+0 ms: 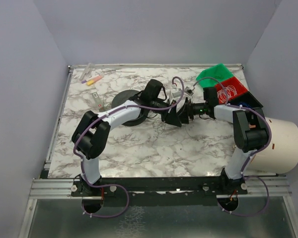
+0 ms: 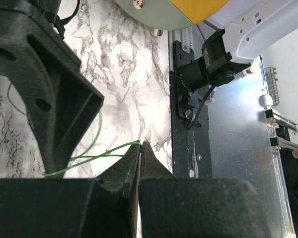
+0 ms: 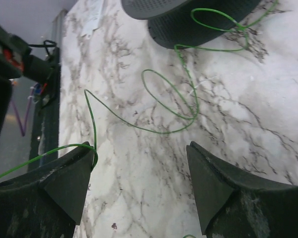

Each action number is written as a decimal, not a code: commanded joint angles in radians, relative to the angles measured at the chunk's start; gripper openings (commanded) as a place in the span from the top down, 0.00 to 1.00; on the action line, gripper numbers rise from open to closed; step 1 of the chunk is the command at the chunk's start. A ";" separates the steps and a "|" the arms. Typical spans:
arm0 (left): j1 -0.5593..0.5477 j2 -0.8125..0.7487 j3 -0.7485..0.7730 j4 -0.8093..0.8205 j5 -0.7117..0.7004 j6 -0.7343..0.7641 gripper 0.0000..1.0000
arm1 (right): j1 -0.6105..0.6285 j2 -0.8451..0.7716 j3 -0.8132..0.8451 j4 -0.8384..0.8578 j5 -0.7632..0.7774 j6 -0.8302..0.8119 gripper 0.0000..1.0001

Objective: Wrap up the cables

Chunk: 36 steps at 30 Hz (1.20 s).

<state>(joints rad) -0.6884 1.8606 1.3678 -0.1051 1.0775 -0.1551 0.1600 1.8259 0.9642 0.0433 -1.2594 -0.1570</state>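
Note:
A thin green cable (image 3: 169,94) lies in loose loops on the marble table (image 1: 139,148), running from the black spool (image 3: 188,20) towards the grippers. My left gripper (image 2: 141,145) is shut, pinching the green cable (image 2: 84,158) at its very tips. Facing it at mid-table, my right gripper (image 3: 140,147) is open, and the cable hooks over the tip of its left finger (image 3: 74,173); nothing sits between its jaws. In the top view the two grippers meet just right of the spool (image 1: 124,101). Small whitish coiled cables (image 1: 227,90) lie in the red bin.
A red bin (image 1: 241,85), a green bin (image 1: 216,74) and a black bin (image 1: 246,101) stand at the back right. A big white cylinder (image 1: 283,144) sits off the right edge. Markers (image 1: 92,79) lie at the back left.

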 commanded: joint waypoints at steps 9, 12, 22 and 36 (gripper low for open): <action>0.048 -0.088 0.094 0.030 0.012 -0.056 1.00 | 0.001 0.003 0.048 -0.002 0.274 0.040 0.27; 0.054 -0.100 0.114 0.025 0.012 -0.065 1.00 | 0.000 0.011 0.054 -0.015 0.274 0.042 0.27; 0.131 -0.144 0.235 -0.013 -0.004 -0.106 1.00 | 0.001 0.038 0.077 -0.042 0.254 0.045 0.27; 0.222 -0.192 0.340 -0.001 -0.105 -0.204 0.99 | 0.001 0.041 0.083 -0.077 0.238 0.031 0.29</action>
<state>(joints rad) -0.4690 1.6966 1.7233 -0.1223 1.0245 -0.3374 0.1600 1.8587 1.0477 -0.0097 -1.0397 -0.1059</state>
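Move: The left hand's shut fingers still pinch the green cable. It runs to a bend over the right hand's rear finger, about 6 cm ahead of the left hand and 6 cm lower. The spool stands some 19 cm ahead of the left hand, 23 cm left and 14 cm down. From the open right hand, the bend is about 3 cm back, level sideways and in height; slack cable lies about 3 cm ahead, 9 cm left and 9 cm down. The cable comes out of the left fingers, though they stay shut, as that hand climbs about 20 cm, slowly at first and then fast, also going some 8 cm forward and 6 cm left, away from the right hand. Its fingers swing round to point straight right, nearly level. The right hand, still open, eases 4 cm forward, turns slightly clockwise and sinks a little. ##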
